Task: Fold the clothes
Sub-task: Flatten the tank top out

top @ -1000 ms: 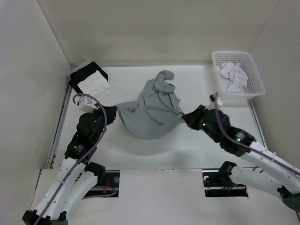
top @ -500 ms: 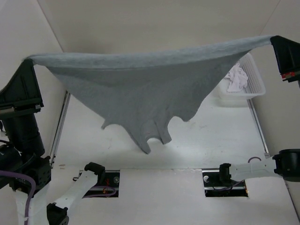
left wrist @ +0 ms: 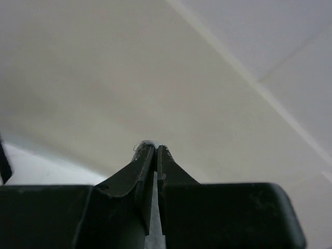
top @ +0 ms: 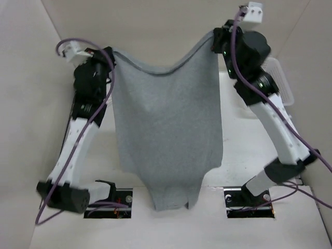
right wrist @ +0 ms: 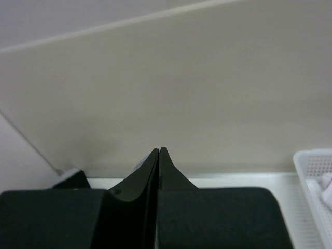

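The clothes, a plain grey sleeveless shirt, hang flat in the air like a curtain between my two raised arms. Their straps dangle low near the table's front edge. My left gripper is shut on the upper left corner of the hem, and my right gripper is shut on the upper right corner. In the left wrist view the left gripper is pressed together, with a small tuft of grey cloth poking out at the tips. In the right wrist view the right gripper is tight together, and almost no cloth shows there.
A white basket with a small white garment stands at the back right, mostly behind the right arm in the top view. The white table is ringed by pale walls. Both arm bases sit at the near edge.
A second ago the shirt lay bunched on the table with both grippers low on it. Both arms have since lifted it high, stretched it wide, then drawn closer, so it hangs down.
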Robot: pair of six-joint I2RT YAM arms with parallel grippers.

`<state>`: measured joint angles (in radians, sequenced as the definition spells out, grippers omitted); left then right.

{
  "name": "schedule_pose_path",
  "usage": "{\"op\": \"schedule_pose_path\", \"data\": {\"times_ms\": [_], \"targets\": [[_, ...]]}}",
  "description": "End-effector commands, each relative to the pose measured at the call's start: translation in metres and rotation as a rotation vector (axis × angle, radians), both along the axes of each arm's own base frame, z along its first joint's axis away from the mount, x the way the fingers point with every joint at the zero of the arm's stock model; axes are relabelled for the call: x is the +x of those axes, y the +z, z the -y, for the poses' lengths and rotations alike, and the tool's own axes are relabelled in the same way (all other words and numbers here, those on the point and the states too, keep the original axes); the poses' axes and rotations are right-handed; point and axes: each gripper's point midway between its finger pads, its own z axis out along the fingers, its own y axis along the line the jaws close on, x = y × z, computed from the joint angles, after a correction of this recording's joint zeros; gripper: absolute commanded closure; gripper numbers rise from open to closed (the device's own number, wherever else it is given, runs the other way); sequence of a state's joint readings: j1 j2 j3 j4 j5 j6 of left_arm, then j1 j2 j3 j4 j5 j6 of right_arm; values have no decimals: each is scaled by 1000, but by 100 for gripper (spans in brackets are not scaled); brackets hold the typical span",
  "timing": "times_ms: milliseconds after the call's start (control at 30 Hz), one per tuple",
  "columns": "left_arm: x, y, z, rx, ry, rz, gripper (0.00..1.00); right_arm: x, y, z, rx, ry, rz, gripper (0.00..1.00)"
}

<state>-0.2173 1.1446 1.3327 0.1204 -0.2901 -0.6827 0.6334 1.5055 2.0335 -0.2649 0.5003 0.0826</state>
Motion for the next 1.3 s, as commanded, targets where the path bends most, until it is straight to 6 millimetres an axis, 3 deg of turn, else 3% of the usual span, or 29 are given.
{"op": "schedule_pose_path", "data": {"times_ms": [0, 100, 200, 300, 467, 533, 633, 733, 800, 900, 967, 1100, 1200, 1267], "targets": [[49, 10, -7, 6, 12, 2, 100, 42, 4, -7, 92, 130, -27, 100], [82, 32, -2, 14, -32, 5, 100, 76, 20, 6, 110, 111, -8, 100], [84, 61, 0, 22, -51, 45, 100, 75, 49, 21, 153, 119, 58, 100], [73, 84, -1, 21, -60, 93, 100, 55, 72, 35, 189, 130, 112, 100], [34, 112, -8, 21, -45, 173, 100, 12, 96, 44, 200, 167, 155, 100], [22, 117, -12, 23, -27, 190, 100, -2, 94, 48, 194, 166, 144, 100], [-2, 104, -11, 25, -25, 181, 100, -31, 76, 44, 196, 195, 102, 100], [-35, 69, -6, 14, -44, 171, 100, -70, 34, 37, 209, 236, 68, 100], [-55, 29, -2, -1, -59, 129, 99, -94, -13, 34, 206, 250, 13, 100], [-84, -38, 1, -10, -75, 43, 99, -121, -102, 28, 207, 271, -121, 100], [-105, -98, 1, -20, -86, -55, 99, -143, -171, 22, 236, 303, -237, 100], [-144, -198, 5, -5, -143, -270, 99, -192, -298, 3, 312, 387, -505, 100], [-167, -246, 8, -33, -184, -380, 99, -229, -353, -8, 303, 430, -660, 100], [-181, -277, 10, -63, -205, -474, 99, -255, -374, -12, 284, 471, -746, 100]]}}
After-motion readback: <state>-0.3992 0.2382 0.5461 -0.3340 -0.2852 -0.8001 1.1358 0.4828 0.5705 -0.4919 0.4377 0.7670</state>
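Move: Both hands already grip the hem corners high up; the table's middle, where the tank top is to be spread, is about 50 cm below the left hand, 25 cm to its right and level with it fore and aft. The hanging tank top's middle is about 27 cm below that hand, 19 cm right, 5 cm back; the folded stack is 19 cm ahead, 16 cm left. From the right hand, the table's middle is 57 cm down, 13 cm left, and the basket 20 cm ahead, 31 cm right. Keeping the hem corners pinched, both hands fling the tank top forward about 14 cm with a shallow dip, then sweep up and back towards the base over the table. Past the top of that arc they keep drawing back and drop fast, the left some 33 cm and the right about 44 cm, fingers tipping down (the right by about 40 degrees, also turning counter-clockwise) as they lower the hem towards the table's near side. ##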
